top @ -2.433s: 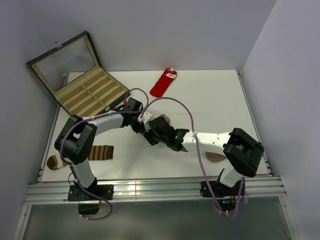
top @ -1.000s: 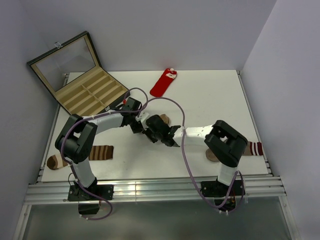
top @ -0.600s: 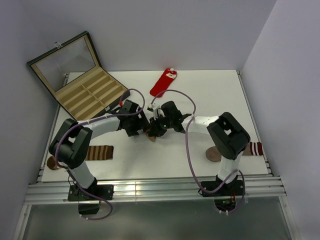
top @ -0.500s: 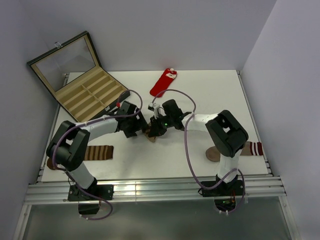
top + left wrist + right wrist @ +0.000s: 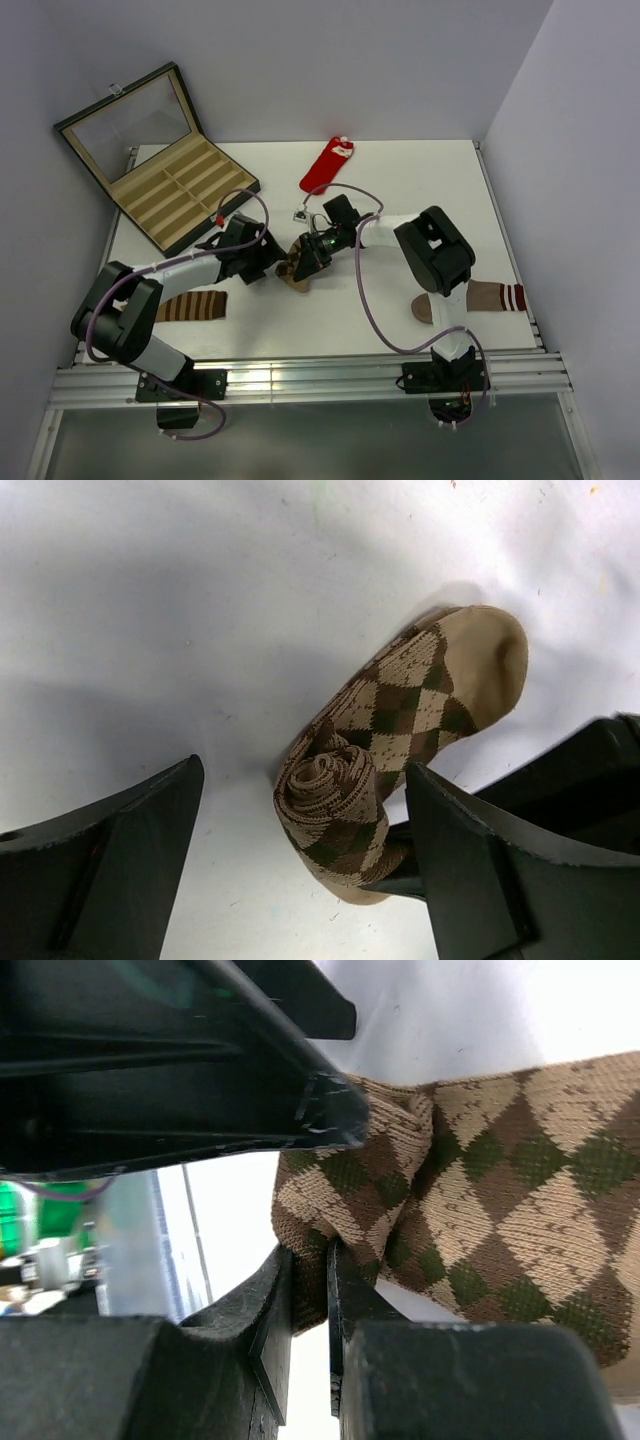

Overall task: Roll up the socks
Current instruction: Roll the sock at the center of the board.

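The argyle sock (image 5: pixel 296 268) lies mid-table, rolled up at one end, its tan toe flat. In the left wrist view the roll (image 5: pixel 328 780) sits between my left gripper's (image 5: pixel 305 780) wide-open fingers (image 5: pixel 120 850), touching neither. My left gripper (image 5: pixel 264 264) is just left of the sock. My right gripper (image 5: pixel 311 253) reaches in from the right and is shut on the sock. The right wrist view shows a fold of argyle sock (image 5: pixel 500 1190) pinched between the right gripper's (image 5: pixel 312 1280) narrow jaws. The red sock (image 5: pixel 327 166) with a white cuff lies flat at the back.
An open case (image 5: pixel 172 185) with tan compartments stands at the back left, lid up. A brown-and-cream striped sock (image 5: pixel 196 305) lies near the front left. A brown sock (image 5: pixel 478 297) with a red-and-white striped cuff lies at the front right beside the right arm's base.
My left gripper opened, let go of the sock and drew back to the left. The right gripper closed on the sock.
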Available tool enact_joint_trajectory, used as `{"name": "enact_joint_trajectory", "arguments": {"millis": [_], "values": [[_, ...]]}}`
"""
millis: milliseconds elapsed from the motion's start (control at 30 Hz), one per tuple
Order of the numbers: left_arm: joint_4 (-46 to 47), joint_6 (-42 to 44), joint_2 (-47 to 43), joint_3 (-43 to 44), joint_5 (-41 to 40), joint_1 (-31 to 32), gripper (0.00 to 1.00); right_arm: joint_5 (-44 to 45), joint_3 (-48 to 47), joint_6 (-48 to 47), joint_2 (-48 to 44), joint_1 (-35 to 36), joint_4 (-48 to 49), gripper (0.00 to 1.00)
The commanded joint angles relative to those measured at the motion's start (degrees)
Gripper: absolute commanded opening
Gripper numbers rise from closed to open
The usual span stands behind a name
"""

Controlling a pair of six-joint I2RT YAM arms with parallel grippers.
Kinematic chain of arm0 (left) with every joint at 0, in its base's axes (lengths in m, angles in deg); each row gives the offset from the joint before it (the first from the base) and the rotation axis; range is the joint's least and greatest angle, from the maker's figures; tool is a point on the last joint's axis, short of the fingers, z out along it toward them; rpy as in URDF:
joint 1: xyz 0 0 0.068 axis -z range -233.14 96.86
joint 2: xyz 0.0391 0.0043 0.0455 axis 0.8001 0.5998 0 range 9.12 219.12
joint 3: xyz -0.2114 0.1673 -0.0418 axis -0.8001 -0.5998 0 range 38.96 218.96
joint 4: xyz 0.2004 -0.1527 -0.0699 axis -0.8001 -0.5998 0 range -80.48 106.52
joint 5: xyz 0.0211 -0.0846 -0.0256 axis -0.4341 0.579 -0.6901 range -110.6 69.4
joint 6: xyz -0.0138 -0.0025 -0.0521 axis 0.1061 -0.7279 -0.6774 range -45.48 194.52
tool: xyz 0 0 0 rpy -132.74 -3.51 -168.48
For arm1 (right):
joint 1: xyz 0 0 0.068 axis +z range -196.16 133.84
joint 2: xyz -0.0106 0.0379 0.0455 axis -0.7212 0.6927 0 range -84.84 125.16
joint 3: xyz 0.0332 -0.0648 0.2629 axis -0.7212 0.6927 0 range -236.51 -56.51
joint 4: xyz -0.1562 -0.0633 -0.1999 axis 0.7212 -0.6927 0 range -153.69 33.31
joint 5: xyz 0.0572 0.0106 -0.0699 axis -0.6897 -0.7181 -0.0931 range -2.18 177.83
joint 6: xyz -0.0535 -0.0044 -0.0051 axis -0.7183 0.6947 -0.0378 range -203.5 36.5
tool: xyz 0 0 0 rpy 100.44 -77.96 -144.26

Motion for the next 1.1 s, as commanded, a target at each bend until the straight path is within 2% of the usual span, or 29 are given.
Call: {"name": "enact_joint_trajectory", "arguments": {"millis": [0, 267, 567, 967, 1067], "values": [[5.45, -0.95, -2.73, -1.82, 1.04, -0.08, 0.87, 1.3, 0.21, 2.69, 4.19, -0.49, -6.5, 0.0], [6.15, -3.59, -3.96, -5.87, 3.33, 0.71, 0.83, 2.89, 0.29, 8.4, 7.09, -2.6, -4.22, 0.0], [4.31, -5.26, -2.03, -5.52, 1.84, 3.17, 0.77, 4.03, -0.76, 9.38, 7.53, -2.52, -4.83, 0.0], [-3.78, -5.97, 3.85, -1.3, 0.08, 3.0, 0.43, 5.96, -0.59, 9.47, 5.77, -2.43, -4.22, 0.0], [-5.0, -4.74, 6.22, -0.16, 0.52, 2.82, 0.32, 7.37, 0.38, 8.94, 4.11, -2.17, -3.6, 0.07]]}}
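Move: The sock's roll lies between and just below the left hand's open fingertips, about 3 cm to its right, 1 cm back and 1 cm lower. The right hand already pinches the roll's side, its middle some 2 cm to that hand's left. The sock's flat unrolled end is about 3 cm ahead and 3 cm right of the roll; the red sock lies roughly 20 cm ahead and 12 cm right of the left hand. Left hand eases right and back about 3 cm, closing on the roll; right keeps pinching, tilting 15 degrees. ##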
